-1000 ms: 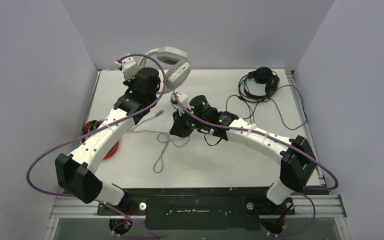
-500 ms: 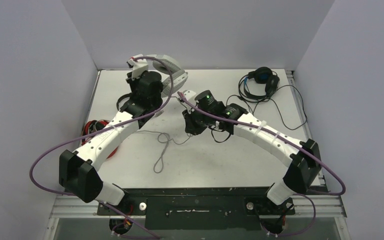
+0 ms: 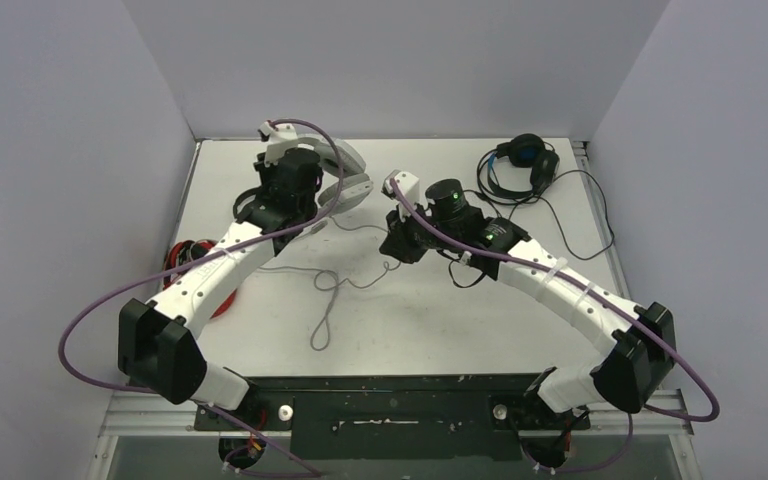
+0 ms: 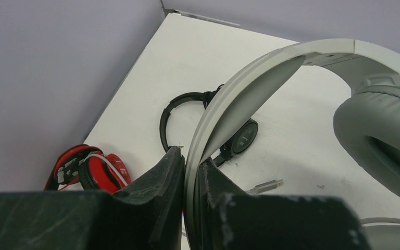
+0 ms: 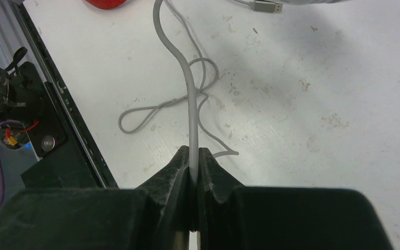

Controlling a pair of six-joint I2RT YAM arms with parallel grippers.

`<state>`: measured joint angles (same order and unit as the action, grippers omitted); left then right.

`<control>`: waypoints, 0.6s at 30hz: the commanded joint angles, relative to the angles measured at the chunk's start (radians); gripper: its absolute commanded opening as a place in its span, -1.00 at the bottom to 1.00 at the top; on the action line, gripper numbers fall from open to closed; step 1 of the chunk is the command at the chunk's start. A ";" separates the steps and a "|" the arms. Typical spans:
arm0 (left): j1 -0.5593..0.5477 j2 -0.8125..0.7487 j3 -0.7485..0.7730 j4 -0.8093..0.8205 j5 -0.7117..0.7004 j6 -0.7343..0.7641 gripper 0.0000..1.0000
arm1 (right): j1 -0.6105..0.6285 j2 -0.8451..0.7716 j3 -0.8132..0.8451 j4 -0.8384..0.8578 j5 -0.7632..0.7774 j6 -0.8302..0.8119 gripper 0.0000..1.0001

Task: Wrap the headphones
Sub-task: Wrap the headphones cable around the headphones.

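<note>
My left gripper point(image 4: 190, 162) is shut on the headband point(image 4: 250, 78) of the white-grey headphones point(image 3: 348, 178) and holds them above the table's back left. A grey ear cushion point(image 4: 380, 130) fills the right of the left wrist view. The thin grey cable point(image 5: 190, 94) of these headphones is pinched in my right gripper point(image 5: 193, 156), which is shut on it at mid table point(image 3: 394, 246). The cable's slack lies in loops point(image 3: 328, 295) on the table, and its metal plug point(image 4: 266, 185) rests flat.
A small black headset point(image 4: 239, 139) lies under the held headband. Red-and-black headphones point(image 3: 188, 258) sit at the left edge, by the wall. A black-and-blue headset point(image 3: 526, 160) with a spread black cable point(image 3: 572, 222) is at the back right. A black rail point(image 3: 390, 400) runs along the near edge.
My right gripper has moved right and slightly back, drawing the grey cable with it. The white-grey headphones in my left gripper have come down and tilted.
</note>
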<state>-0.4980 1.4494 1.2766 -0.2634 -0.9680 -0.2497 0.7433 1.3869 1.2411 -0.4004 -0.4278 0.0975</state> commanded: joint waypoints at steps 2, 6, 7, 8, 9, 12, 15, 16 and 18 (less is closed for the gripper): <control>0.000 -0.042 0.022 0.082 0.094 0.095 -1.00 | -0.012 -0.020 0.081 0.018 -0.028 -0.048 -1.00; -0.005 -0.082 -0.051 0.109 0.324 0.267 -1.00 | -0.051 -0.010 0.184 -0.058 0.007 -0.153 -1.00; -0.007 -0.097 -0.069 0.110 0.375 0.299 -1.00 | -0.062 -0.006 0.204 -0.074 0.024 -0.175 -1.00; -0.008 -0.115 -0.084 0.107 0.434 0.327 -1.00 | -0.070 -0.003 0.221 -0.088 0.043 -0.196 -0.98; -0.010 -0.131 -0.100 0.103 0.485 0.351 -1.00 | -0.080 -0.002 0.232 -0.093 0.067 -0.214 -0.95; -0.015 -0.175 -0.121 0.061 0.610 0.408 -1.00 | -0.099 -0.004 0.236 -0.089 0.142 -0.272 -0.88; -0.033 -0.203 -0.111 -0.002 0.680 0.428 -1.00 | -0.113 -0.011 0.214 -0.057 0.185 -0.316 -0.82; -0.044 -0.208 -0.100 -0.034 0.699 0.435 -1.00 | -0.118 -0.011 0.206 -0.049 0.188 -0.328 -0.80; -0.066 -0.218 -0.086 -0.073 0.711 0.451 -1.00 | -0.124 -0.004 0.203 -0.057 0.194 -0.348 -0.78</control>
<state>-0.5323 1.2972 1.1336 -0.2947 -0.3893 0.1333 0.6415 1.3972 1.4403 -0.4965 -0.3119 -0.1684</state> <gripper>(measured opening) 0.107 0.102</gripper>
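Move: The left gripper already holds the white headphones by the headband; their ear cups are about 12 cm to its right and 3 cm ahead, and the grey cable pinched in the right gripper is some 23 cm right and 13 cm back. Black headphones lie on the table about 13 cm ahead, 4 cm left and 26 cm below. From the right gripper, the white headphones are some 16 cm ahead and 11 cm left, and the cable's loose loop about 13 cm left, level fore and aft, 23 cm below. Swing the white headphones in with the left gripper, keeping its grip: about 7 cm right, with a dip and some drift back, while the wrist yaws some 40 degrees clockwise. Meanwhile carry the cable with the right gripper forward and up, about 6 cm each and a little right, past the headphones' right side, tipping the fingers upward; only slacken the grip slightly at the end. ##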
